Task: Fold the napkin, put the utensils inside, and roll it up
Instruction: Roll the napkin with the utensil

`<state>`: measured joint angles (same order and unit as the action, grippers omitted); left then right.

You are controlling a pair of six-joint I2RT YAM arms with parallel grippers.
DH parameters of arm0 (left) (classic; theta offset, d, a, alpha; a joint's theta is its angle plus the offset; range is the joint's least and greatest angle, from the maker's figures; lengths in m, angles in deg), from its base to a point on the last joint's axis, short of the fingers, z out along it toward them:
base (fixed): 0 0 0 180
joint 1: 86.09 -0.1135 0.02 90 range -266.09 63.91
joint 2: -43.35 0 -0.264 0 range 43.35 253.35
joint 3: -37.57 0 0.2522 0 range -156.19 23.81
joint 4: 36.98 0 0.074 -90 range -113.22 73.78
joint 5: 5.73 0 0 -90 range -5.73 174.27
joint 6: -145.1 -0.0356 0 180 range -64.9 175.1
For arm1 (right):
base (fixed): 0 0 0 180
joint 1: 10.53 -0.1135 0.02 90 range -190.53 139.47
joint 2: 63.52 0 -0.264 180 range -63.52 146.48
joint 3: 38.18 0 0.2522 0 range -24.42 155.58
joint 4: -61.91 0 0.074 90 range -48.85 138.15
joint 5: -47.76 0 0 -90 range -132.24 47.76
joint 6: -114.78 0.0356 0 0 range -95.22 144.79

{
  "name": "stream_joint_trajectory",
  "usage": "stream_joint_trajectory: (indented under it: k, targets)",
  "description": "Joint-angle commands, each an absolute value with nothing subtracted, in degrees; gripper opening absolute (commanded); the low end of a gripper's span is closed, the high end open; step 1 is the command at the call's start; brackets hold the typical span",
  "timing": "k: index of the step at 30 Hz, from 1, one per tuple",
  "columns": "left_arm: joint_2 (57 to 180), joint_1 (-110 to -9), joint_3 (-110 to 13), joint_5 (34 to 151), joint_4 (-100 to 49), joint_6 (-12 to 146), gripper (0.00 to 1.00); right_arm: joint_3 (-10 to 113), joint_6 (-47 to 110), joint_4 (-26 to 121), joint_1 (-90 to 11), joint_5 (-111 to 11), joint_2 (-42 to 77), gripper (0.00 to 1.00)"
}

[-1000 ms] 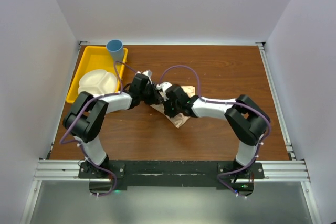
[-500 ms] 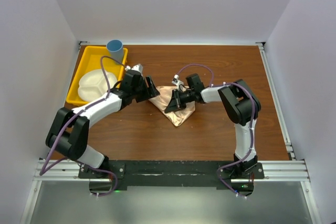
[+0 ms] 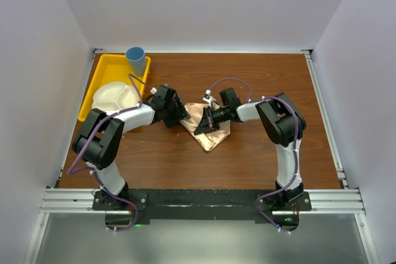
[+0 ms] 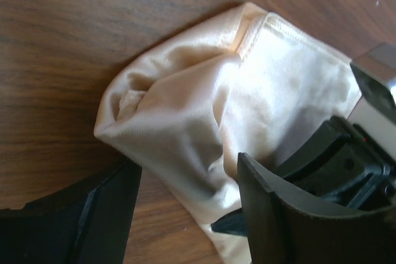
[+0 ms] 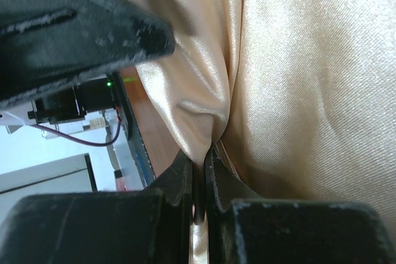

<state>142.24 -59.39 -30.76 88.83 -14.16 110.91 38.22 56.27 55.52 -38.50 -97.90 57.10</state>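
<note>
The peach-orange napkin (image 3: 210,129) lies bunched into a rough triangle in the middle of the wooden table. The left wrist view shows its rolled, puffy end (image 4: 185,103). My left gripper (image 3: 179,115) is open at the napkin's left edge, one finger (image 4: 93,214) on each side of the cloth end. My right gripper (image 3: 203,122) is shut on a pinched fold of the napkin (image 5: 204,109), seen close in the right wrist view. The right gripper's black body (image 4: 346,165) also shows in the left wrist view. The utensils are hidden.
At the back left stands a yellow tray (image 3: 117,59) holding a white divided plate (image 3: 114,97), with a blue cup (image 3: 136,57) at its far corner. Rails run along the table's left and right edges.
My left gripper opened and let go of the cloth, drew back to the left, then came in again at the napkin's left end. My right gripper stayed shut on the napkin and turned.
</note>
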Motion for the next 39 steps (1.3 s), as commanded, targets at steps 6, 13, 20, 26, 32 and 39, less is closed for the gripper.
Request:
stream_joint_trajectory:
  k: [6,13,20,26,32,39]
  targets:
    - [147.33,-59.28,-35.08,84.45,-10.21,112.49,0.24,37.20,51.77,45.69,-38.92,-90.94,56.28,0.14]
    - [145.48,-59.19,-34.82,85.76,-8.37,110.99,0.00,37.11,40.27,37.61,-40.59,-79.35,47.15,0.52]
    - [146.27,-59.02,-38.07,88.05,-0.81,113.63,0.00,34.47,31.56,35.66,-52.51,-46.80,33.79,0.69]
    - [146.27,-59.02,-39.47,88.32,1.65,115.12,0.00,33.33,30.06,38.65,-61.67,-29.60,31.84,0.73]
    - [146.71,-59.02,-39.83,89.72,2.62,116.70,0.00,38.86,27.78,36.81,-67.38,-19.40,37.72,0.75]
    - [147.76,-59.02,-40.88,89.54,4.55,117.58,0.00,40.97,27.60,37.51,-71.26,-13.24,43.52,0.70]
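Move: The left hand's open fingers straddle the napkin roll's far-left end, whose middle is about 1 cm ahead, 1 cm right and 1 cm below. The right hand already pinches the roll near mid-length; from it the roll's near end is some 6 cm back and 5 cm right, and the flat napkin part about 5 cm ahead and 7 cm right. The yellow tray stands about 11 cm ahead and 25 cm left of the left hand. Left pinches the roll's end, drawing back about 2 cm; right lets go, rises 3 cm, swings fingers-down, re-lowers. ##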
